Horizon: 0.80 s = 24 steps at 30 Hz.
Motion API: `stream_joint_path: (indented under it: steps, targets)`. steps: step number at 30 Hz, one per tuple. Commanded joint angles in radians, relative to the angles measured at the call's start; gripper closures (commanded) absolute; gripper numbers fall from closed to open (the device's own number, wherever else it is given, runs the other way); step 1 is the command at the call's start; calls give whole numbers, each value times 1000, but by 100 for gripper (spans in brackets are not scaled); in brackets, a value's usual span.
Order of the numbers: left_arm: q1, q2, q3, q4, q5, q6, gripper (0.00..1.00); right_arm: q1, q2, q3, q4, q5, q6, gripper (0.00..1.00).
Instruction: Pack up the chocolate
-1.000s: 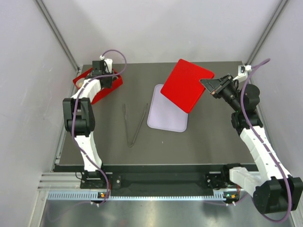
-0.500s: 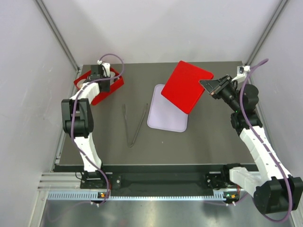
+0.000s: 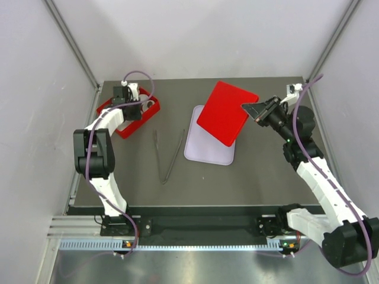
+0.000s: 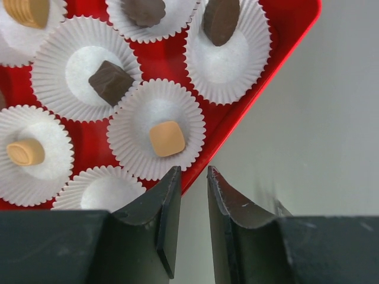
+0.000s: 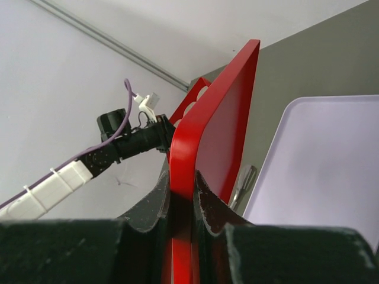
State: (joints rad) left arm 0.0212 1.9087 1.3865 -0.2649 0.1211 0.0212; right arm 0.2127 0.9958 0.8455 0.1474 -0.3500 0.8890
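The chocolate sits in white paper cups inside a red box at the table's far left. The left wrist view shows several pieces, among them a caramel square, a dark square and a dark round one. My left gripper is at the box's right rim, its jaws nearly together with the rim's edge between the tips. My right gripper is shut on the edge of a red lid, held tilted in the air.
A lavender tray lies at mid-table, partly under the raised lid. Metal tongs lie spread on the dark table to the tray's left. Grey walls close in both sides.
The left jaws have closed down at the rim, and the red box has slid right and toward me. The right arm has carried the lid a little to the left.
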Motion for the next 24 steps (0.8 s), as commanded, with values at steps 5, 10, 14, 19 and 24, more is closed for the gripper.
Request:
stream_joint_path:
  steps: [5,10,14,19,24]
  targets:
    - [-18,-88,-17,-51,83,-92,69,108,58,90,113,62,-47,100]
    - [-18,-138,43,-94,126,-145,57,103,135,156,158,-73,-93,100]
    - [-18,-171,78,-71,317,-210,49,44,227,202,271,-321,-18,100]
    - [-18,-204,19,97,702,-346,42,33,334,242,455,-567,91,100]
    - [-17,-232,-96,460,980,-621,37,14,365,250,478,-648,117,100]
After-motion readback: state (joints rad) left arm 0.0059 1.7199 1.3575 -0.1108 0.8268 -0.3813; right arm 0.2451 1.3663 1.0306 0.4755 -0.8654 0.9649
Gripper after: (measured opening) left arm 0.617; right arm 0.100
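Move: The lid held in the right gripper is what your left hand needs next: its middle is roughly 36 cm to the right, 13 cm back and 22 cm higher. The left fingertips are at the near-right rim of the red box, its middle about 5 cm left, 7 cm ahead and 3 cm below; the tongs lie 15 cm right, 15 cm back and 6 cm below. From the right hand, the box sits some 46 cm left, 22 cm ahead and 27 cm below, and the tray 11 cm left, 11 cm ahead and 30 cm below. Draw the left gripper back and right a couple of centimetres with its fingertips on the box rim, then open the fingers, come free and swing up and right towards the lid, about 14 cm up, rolling the hand and turning it clockwise. Meanwhile keep the right grip on the lid's edge and carry it left about 8 cm, over the tray's left side, turning it some 30 degrees counter-clockwise. ##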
